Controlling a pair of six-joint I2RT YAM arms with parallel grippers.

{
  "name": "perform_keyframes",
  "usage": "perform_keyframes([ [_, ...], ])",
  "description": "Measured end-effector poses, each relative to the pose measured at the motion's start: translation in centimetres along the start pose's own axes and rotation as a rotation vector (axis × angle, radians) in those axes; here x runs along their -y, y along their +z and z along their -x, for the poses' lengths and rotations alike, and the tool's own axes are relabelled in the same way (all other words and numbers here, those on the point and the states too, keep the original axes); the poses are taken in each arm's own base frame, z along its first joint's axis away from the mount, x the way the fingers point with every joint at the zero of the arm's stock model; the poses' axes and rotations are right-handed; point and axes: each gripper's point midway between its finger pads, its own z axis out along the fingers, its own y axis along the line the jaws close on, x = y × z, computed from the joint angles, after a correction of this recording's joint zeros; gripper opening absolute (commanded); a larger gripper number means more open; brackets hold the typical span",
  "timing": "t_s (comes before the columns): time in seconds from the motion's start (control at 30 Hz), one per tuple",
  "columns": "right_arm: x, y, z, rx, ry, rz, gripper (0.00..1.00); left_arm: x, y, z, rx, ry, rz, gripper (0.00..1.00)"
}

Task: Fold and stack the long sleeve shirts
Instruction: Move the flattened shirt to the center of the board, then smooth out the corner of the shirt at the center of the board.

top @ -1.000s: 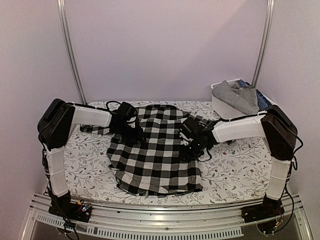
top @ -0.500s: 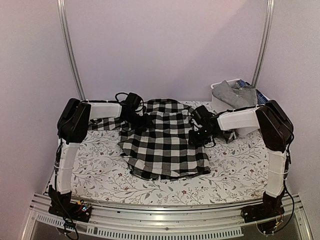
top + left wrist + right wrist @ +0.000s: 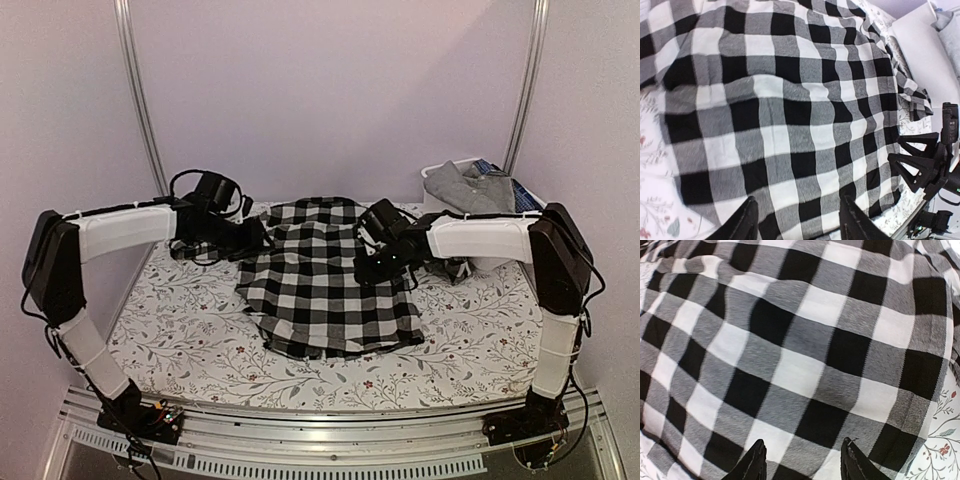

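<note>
A black-and-white checked long sleeve shirt (image 3: 320, 295) lies spread on the table's middle, collar toward the back wall, one sleeve (image 3: 190, 250) trailing left. My left gripper (image 3: 255, 238) hovers at its left shoulder, open. In the left wrist view the left gripper (image 3: 799, 220) has its fingers (image 3: 747, 220) apart over flat checked cloth (image 3: 780, 100), holding nothing. My right gripper (image 3: 375, 262) stands over the shirt's right side. Seen from the right wrist, the right gripper (image 3: 802, 460) is open above the cloth (image 3: 805, 340). A grey shirt (image 3: 468, 188) and a dark blue patterned one (image 3: 503, 182) lie in the bin.
A white bin (image 3: 440, 215) stands at the back right corner, against the right metal post (image 3: 525, 90). The table wears a floral cloth (image 3: 180, 330). The right arm's gripper (image 3: 925, 170) shows at the right edge of the left wrist view.
The shirt was dragged toward the back wall, then stayed put. Both grippers have widened and let the cloth lie. The left arm's elbow has swung far out to the left.
</note>
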Motion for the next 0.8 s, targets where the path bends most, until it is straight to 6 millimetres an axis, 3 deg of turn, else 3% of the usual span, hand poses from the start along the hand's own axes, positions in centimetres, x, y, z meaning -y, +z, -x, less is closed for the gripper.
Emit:
perform_keyframes([
  [0.07,-1.3,-1.1,0.6,0.027,-0.024,0.024,0.5,-0.7,-2.5,-1.5,0.03,-0.011,0.011,0.38],
  [0.13,-2.2,-1.8,0.7,0.039,-0.04,0.042,0.5,-2.1,-3.6,-3.9,0.025,-0.035,0.032,0.35],
  [0.3,-2.2,-2.1,0.2,0.031,-0.054,0.054,0.5,-6.7,-2.9,-10.5,-0.076,-0.109,0.123,0.35],
  [0.37,-2.1,-2.0,-0.3,0.017,-0.056,0.052,0.5,-7.9,-2.6,-12.1,-0.109,-0.13,0.152,0.35],
  [0.8,-1.5,-2.1,-1.5,-0.005,-0.047,0.041,0.5,-9.6,0.4,-12.5,-0.111,-0.188,0.181,0.28],
])
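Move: The shirt's left edge, just above its lower-left corner, lies about 10 cm back from the left hand, some 5 cm to its left and 12 cm below it. The shirt's lower-left corner is roughly 17 cm back from this hand and 2 cm left of it; the left sleeve is about 16 cm to this hand's left and 3 cm ahead, also some 12 cm below. From the right hand, that left edge is some 22 cm left, 6 cm back and 6 cm below. The left hand swings some 11 cm back and 7 cm left above the cloth, then sinks about 10 cm to the shirt's left edge near the lower-left corner, its fingers tipping more steeply down and turning slightly counter-clockwise while they close from about half open to a narrower gap that straddles the edge. Meanwhile the right hand stays half open above the right part of the shirt, rising a couple of centimetres at first and then easing back and partly down again. ##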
